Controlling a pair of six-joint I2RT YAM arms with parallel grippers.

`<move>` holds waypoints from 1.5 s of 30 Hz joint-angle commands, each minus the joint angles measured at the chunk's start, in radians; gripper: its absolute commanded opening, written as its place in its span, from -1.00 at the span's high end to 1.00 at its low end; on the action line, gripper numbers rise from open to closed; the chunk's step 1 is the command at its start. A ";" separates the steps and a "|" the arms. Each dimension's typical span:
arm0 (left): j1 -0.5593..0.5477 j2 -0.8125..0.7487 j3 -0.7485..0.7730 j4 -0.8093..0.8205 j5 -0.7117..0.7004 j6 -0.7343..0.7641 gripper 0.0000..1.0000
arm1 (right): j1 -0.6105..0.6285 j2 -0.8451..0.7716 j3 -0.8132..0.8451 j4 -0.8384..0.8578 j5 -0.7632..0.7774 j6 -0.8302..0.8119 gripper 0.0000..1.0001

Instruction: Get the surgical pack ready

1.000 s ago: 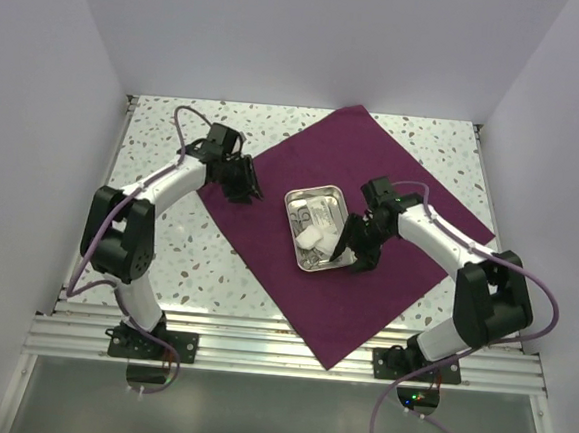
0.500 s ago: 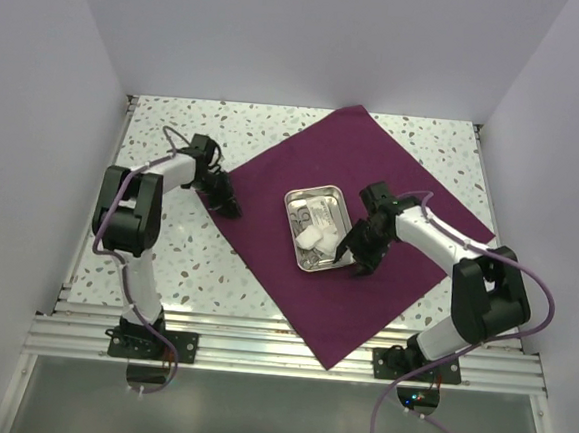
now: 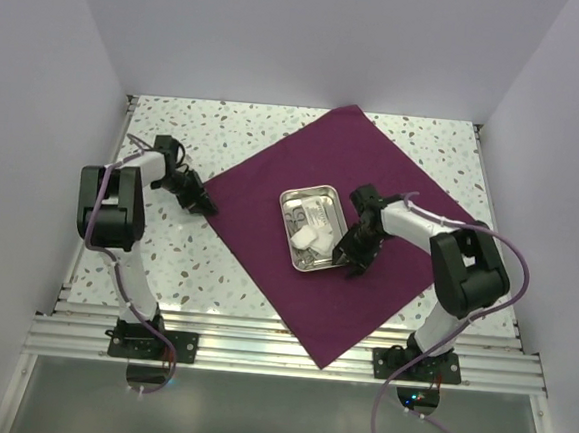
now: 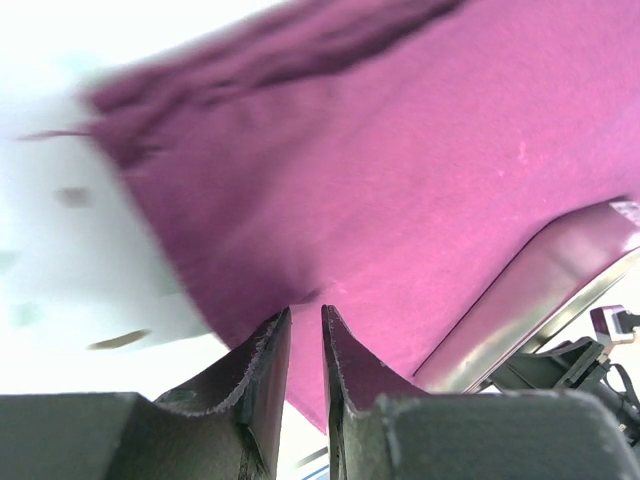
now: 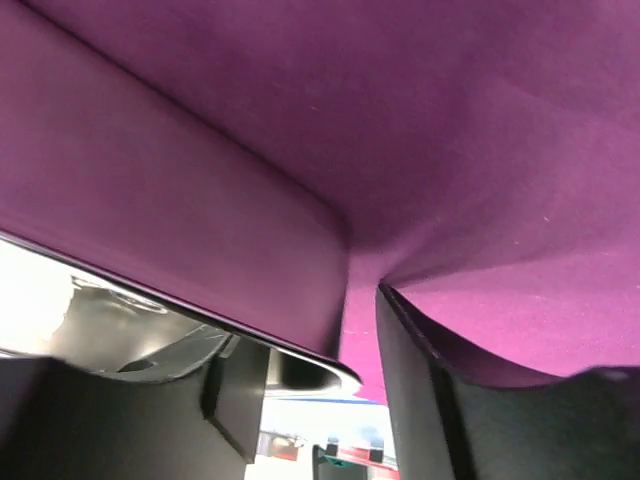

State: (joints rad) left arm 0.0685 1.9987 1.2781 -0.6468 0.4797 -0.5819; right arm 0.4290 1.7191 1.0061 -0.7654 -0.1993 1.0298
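Observation:
The surgical pack's purple cloth (image 3: 373,173) lies spread flat as a diamond on the table. On its middle stands a metal tray (image 3: 293,194) with white pieces (image 3: 313,236) and small instruments in it. My left gripper (image 3: 204,206) is at the cloth's left corner. In the left wrist view its jaws (image 4: 305,315) are nearly together, with the cloth (image 4: 400,150) bunched at their tips. My right gripper (image 3: 351,261) is at the tray's right near corner. Its jaws (image 5: 320,330) straddle the tray wall (image 5: 150,200), one finger inside and one outside on the cloth (image 5: 450,120), with a gap left.
The speckled tabletop (image 3: 166,257) shows left of the cloth and at the far corners. White walls close in the left, back and right. An aluminium rail (image 3: 279,346) runs along the near edge by the arm bases.
My left gripper has moved left off the cloth's upper-left part to its left corner and narrowed. The right gripper has closed in on the tray's corner. Tray and cloth have shifted slightly left.

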 commanded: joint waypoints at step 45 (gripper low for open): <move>0.255 0.029 -0.034 0.012 -0.119 0.096 0.45 | -0.125 0.458 0.862 -0.374 0.117 -1.203 1.00</move>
State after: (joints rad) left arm 0.3073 2.0258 1.2919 -0.6930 0.5461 -0.5549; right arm 0.2962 2.2223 1.8549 -1.1202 -0.0635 -0.0708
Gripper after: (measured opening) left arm 0.264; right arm 0.186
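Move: The steel tray's middle lies some 10 cm ahead of the right hand and 10 cm to its left, with its near-right corner right at the open fingers; the gauze in the tray is about 6 cm ahead, 9 cm left. From the left hand, already on the cloth's edge, the cloth's left corner is roughly 7 cm ahead and 2 cm left, and the tray 30 cm right, 3 cm back. Right hand pinches the tray's near-right corner, swinging it counter-clockwise about 16 cm forward; left hand drags cloth leftward. ##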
